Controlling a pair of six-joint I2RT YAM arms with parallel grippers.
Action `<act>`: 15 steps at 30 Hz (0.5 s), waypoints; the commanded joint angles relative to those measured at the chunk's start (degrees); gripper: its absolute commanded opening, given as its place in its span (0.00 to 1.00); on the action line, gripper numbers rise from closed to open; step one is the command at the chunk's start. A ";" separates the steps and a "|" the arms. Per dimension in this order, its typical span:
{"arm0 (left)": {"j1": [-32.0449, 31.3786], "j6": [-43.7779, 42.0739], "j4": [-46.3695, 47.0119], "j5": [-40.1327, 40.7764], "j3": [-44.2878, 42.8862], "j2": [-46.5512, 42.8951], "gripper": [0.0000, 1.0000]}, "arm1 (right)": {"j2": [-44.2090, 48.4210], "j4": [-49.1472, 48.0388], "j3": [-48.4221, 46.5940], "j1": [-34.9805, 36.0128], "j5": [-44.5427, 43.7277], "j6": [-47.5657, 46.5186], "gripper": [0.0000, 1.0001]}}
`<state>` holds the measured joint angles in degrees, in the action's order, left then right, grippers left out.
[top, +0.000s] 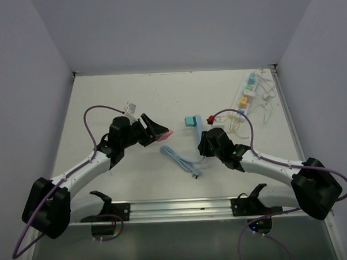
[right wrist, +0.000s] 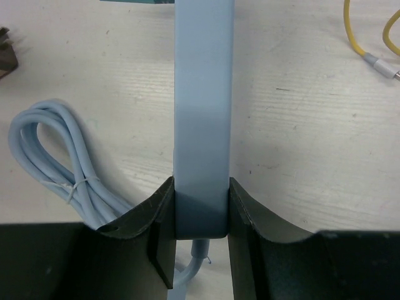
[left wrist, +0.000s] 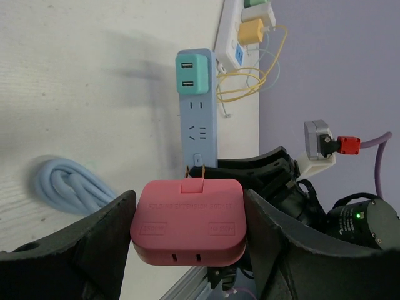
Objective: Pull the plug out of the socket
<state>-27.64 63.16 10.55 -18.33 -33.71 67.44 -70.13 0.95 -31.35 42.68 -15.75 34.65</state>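
Note:
A pink plug (left wrist: pixel 187 219) with two metal prongs sits between the fingers of my left gripper (left wrist: pixel 187 232), which is shut on it. It hangs above the table at left centre (top: pixel 164 135), free of any outlet. My right gripper (right wrist: pixel 200 212) is shut on the cord end of a light-blue power strip (right wrist: pixel 203 94) held up above the table's middle (top: pixel 200 130). A teal plug (top: pixel 190 121) sits in that strip's far end. The socket (top: pixel 245 98), a long white strip carrying pastel plugs, lies at the back right, away from both grippers.
The blue strip's coiled light-blue cable (top: pixel 180 159) lies in front of it, between the arms. Thin yellow and white cords (left wrist: pixel 250 81) loop beside the white socket (left wrist: pixel 228 37). White walls enclose the table on three sides.

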 commanded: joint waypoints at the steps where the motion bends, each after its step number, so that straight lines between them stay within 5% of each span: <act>1: 3.72 -1.89 -2.10 -4.88 1.46 -1.34 0.00 | 1.57 -2.09 -0.46 0.22 -3.51 -0.63 0.00; 5: 6.72 -7.41 -4.13 -4.00 0.85 -0.73 0.00 | 5.16 -3.15 0.76 0.21 -2.44 -0.99 0.00; 9: 7.07 -14.10 -3.17 3.45 -0.04 3.82 0.18 | 8.07 -2.80 0.86 0.21 -1.04 -2.31 0.00; 15: 7.07 -19.12 3.86 8.83 -3.45 14.44 0.31 | 8.78 -2.53 -0.29 0.21 2.55 -4.77 0.00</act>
<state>-20.91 49.34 8.62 -13.78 -33.15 77.62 -62.43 1.69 -30.04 42.74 -14.90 32.18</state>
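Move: The left hand already holds the pink plug, clear of the socket. The brown plug on the table is about 7 cm ahead, 8 cm left and some 14 cm below it. From the same hand, the blue power strip's middle lies roughly 5 cm ahead, 14 cm right and 8 cm lower, and the blue cord coil about 4 cm back, 6 cm right and 15 cm down. From the right hand, the brown plug is some 10 cm ahead, 24 cm left and 6 cm below. Down, left and somewhat forward, the left hand carries the pink plug away from the power strip and towards the brown plug, sinking about 8 cm, mostly late, after going left first. It rolls some 15 degrees, left side rising, and keeps its grip. The right hand keeps pinching the strip's near end and lifts about 3 cm, tilting slightly upward. ##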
